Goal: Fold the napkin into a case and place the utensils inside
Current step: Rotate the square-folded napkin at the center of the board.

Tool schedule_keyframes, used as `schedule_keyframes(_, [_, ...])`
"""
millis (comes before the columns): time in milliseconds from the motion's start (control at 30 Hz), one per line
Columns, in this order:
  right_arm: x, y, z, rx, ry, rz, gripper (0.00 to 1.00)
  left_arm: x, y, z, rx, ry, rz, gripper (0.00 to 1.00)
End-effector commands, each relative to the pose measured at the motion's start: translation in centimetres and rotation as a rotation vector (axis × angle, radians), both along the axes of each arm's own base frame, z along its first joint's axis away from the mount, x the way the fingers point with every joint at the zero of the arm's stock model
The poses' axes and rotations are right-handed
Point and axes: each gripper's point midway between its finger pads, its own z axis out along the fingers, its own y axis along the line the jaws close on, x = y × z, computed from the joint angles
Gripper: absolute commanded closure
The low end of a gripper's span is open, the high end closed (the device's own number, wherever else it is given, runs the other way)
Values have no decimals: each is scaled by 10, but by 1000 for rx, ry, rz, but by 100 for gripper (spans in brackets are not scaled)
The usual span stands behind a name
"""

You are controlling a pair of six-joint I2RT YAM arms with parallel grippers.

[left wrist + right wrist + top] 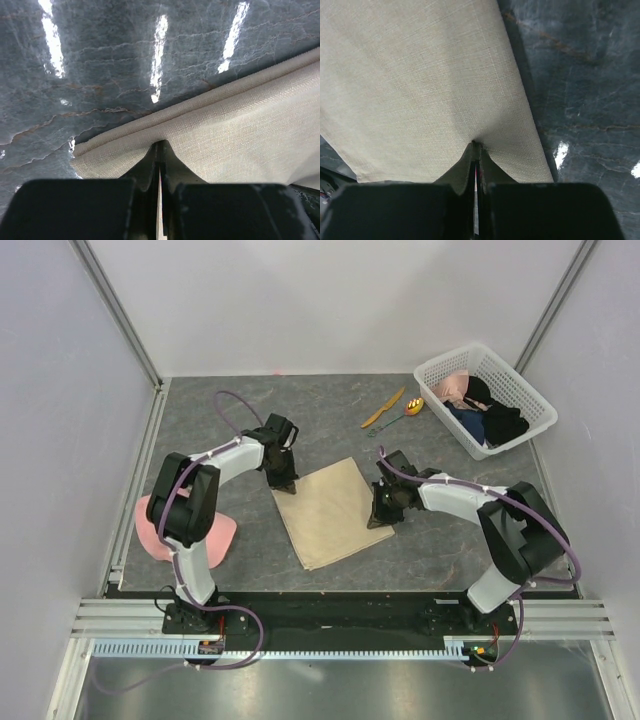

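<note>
The beige napkin (335,512) lies flat in the middle of the dark table, turned like a diamond. My left gripper (285,485) is down at its upper-left corner. In the left wrist view the jaws (160,145) are shut, pinching the napkin (240,125) at its doubled edge. My right gripper (381,515) is down at the napkin's right corner. Seen from the right wrist, it (474,145) is shut, and the napkin (420,75) puckers at the tips. The orange knife (384,407) and the green-handled spoon (405,412) lie side by side at the back right, away from both grippers.
A white basket (448,357) holding dark and pink clothes stands at the back right, just beyond the utensils. A pink cap (222,533) lies at the near left beside the left arm. White walls close the table in at the back and sides.
</note>
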Motion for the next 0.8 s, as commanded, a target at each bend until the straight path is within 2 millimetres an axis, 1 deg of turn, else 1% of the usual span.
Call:
schedule_keyframes(0, [29,-26,-17,-130,-67,7,100,-39,20,-15,81,68,40,98])
schedule_keyframes(33, [35,-35,-19,-150,-65,-5,100,-47,19,-15,71,81,47,98])
schedule_keyframes(67, [46,-39,-15,-165,-86,-5,100,-56,18,-16,62,99,54,98])
schedule_keyframes(100, [52,-43,-14,-170,-95,3,100,-71,18,-15,45,122,83,98])
schedule_keyframes(133, [68,-47,-11,-181,-123,28,100,-83,11,-14,29,136,74,98])
schedule_keyframes(167, [75,-51,-9,-206,-134,40,100,-99,11,-18,31,169,100,98])
schedule_keyframes(200, [83,-51,-7,-223,-149,58,100,-105,5,-11,9,159,106,98])
schedule_keyframes(233, [101,-46,-2,-232,-180,97,100,-120,-6,-9,-12,178,91,98])
schedule_keyframes(267, [106,-43,-2,-237,-172,106,100,-134,-11,-10,-30,210,138,98])
schedule_keyframes(300, [113,-39,0,-226,-168,106,100,-136,-24,-2,-83,190,139,98])
schedule_keyframes(333, [128,-27,4,-201,-178,108,100,-152,-41,3,-126,214,104,98])
schedule_keyframes(367, [132,-19,7,-174,-168,97,100,-158,-51,6,-151,230,138,98])
schedule_keyframes(400, [135,-12,10,-152,-160,98,100,-162,-61,11,-176,229,128,98])
schedule_keyframes(433, [147,-1,27,-128,-195,95,100,-170,-73,20,-198,228,94,98])
schedule_keyframes(467, [144,1,34,-122,-178,88,100,-169,-82,29,-221,221,92,98])
schedule_keyframes(500, [146,2,47,-114,-186,81,100,-170,-87,35,-240,216,82,98])
schedule_keyframes(533, [149,3,61,-108,-205,78,100,-171,-93,47,-268,200,63,98])
schedule_keyframes(567, [135,-8,73,-139,-177,76,95,-168,-91,59,-268,170,53,98])
schedule_keyframes(600, [129,-14,79,-143,-172,68,85,-161,-92,70,-269,133,40,98])
schedule_keyframes(633, [116,-23,88,-132,-165,52,79,-157,-90,74,-259,102,35,98])
schedule_keyframes(667, [103,-27,89,-120,-141,43,74,-155,-90,78,-263,90,18,98])
schedule_keyframes(700, [92,-30,90,-95,-121,23,66,-154,-91,81,-261,76,-12,98])
schedule_keyframes(733, [69,-37,86,-73,-87,17,63,-153,-89,80,-253,77,-19,98])
schedule_keyframes(767, [56,-35,86,-37,-64,22,62,-153,-88,78,-243,72,-37,98])
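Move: The square-folded napkin lies under both my closed fingertips: its middle is about 6 cm back and 9 cm right of my left hand, and 4 cm ahead and 9 cm left of my right hand, some 1 cm below each. The pink mat is roughly 11 cm back and 23 cm left of my left hand. The knife lies about 33 cm ahead and 2 cm right of my right hand, the spoon 30 cm ahead and 4 cm right. With both closed fingertips still pressed on opposite corners, I drag the napkin round counter-clockwise: my left hand slides back about 18 cm and then rightward, while my right hand slides forward some 14 cm, at first curving slightly right. Then both lift off the cloth, about 5 to 6 cm up, and my right fingers start to open. ##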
